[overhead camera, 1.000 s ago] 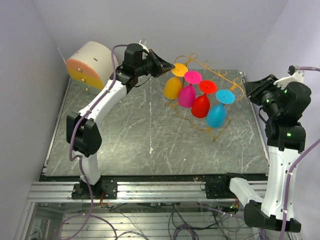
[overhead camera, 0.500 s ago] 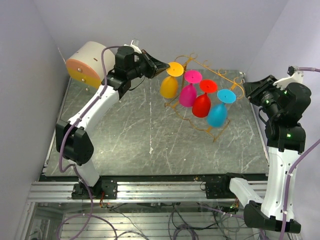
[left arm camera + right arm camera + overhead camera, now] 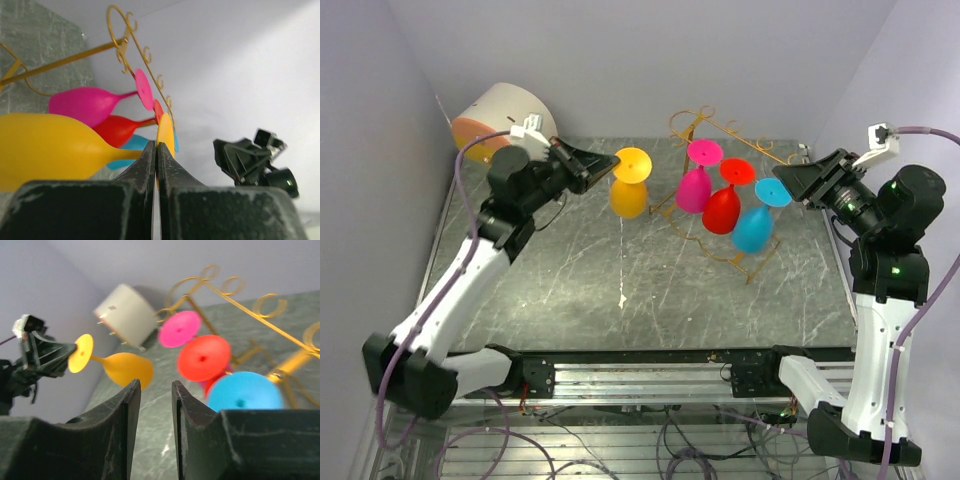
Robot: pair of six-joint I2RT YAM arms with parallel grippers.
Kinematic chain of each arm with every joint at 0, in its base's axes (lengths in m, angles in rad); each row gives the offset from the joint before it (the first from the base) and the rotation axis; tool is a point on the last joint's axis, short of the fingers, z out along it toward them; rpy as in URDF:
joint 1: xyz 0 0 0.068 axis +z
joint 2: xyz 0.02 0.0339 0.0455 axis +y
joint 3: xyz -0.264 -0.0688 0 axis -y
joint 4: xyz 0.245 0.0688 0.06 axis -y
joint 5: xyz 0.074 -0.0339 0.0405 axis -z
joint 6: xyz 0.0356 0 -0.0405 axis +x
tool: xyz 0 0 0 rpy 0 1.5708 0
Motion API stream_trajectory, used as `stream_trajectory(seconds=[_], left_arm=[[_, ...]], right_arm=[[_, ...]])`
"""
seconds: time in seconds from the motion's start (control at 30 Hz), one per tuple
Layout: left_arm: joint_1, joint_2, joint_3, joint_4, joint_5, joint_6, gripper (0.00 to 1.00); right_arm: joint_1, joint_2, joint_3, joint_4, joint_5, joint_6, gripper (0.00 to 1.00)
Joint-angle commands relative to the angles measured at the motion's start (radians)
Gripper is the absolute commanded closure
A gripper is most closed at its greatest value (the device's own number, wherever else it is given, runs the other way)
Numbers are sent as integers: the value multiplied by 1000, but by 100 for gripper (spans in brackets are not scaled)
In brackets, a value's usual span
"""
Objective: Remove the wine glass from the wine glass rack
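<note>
The gold wire wine glass rack (image 3: 752, 148) stands at the back right, with a pink (image 3: 695, 188), a red (image 3: 723, 208) and a blue wine glass (image 3: 755, 228) hanging from its rails. My left gripper (image 3: 608, 168) is shut on the foot of a yellow wine glass (image 3: 629, 196) and holds it in the air, left of the rack and free of it. In the left wrist view the jaws (image 3: 156, 150) pinch the yellow foot (image 3: 165, 134). My right gripper (image 3: 782, 183) is open and empty beside the blue glass's foot. Its wrist view shows the gap (image 3: 156, 390) and the yellow glass (image 3: 125, 369).
A round cream-and-orange drawer box (image 3: 498, 122) sits at the back left corner. Walls close in on the left, back and right. The marble table top (image 3: 620, 290) ends at a metal rail near the arm bases.
My left arm has drawn back to the left with the yellow glass, which has slid off the rack's end. My right gripper has swung left toward the blue glass.
</note>
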Motion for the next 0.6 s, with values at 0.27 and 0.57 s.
stream_trajectory(seconds=[0.27, 0.57], left_arm=[[7, -608, -212, -9, 6, 15, 93], [7, -818, -149, -45, 101, 2, 93]], right_arm=[[156, -48, -242, 599, -496, 388, 58], [526, 39, -268, 815, -479, 387, 45]])
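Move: The yellow wine glass is already clear of the rack. It hangs foot up from my left fingers, its middle about 2 cm ahead, 3 cm right and 7 cm below; the pink glass stands some 8 cm ahead, 17 cm right and 10 cm below. From my right hand the yellow glass is roughly 25 cm left, 5 cm ahead and 10 cm lower. The blue glass lies about 2 cm ahead, 3 cm right and 15 cm below that hand, the red one about 7 cm ahead, 3 cm left and equally low. I keep the foot of the yellow glass pinched in my left hand and swing it quickly away from the rack, about 23 cm back, rising and drifting left, tipping my fingertips up some 30 degrees. My right hand reaches for the glass, some 15 cm left and 10 cm back, turning about 50 degrees counter-clockwise as its empty fingers open wider. ##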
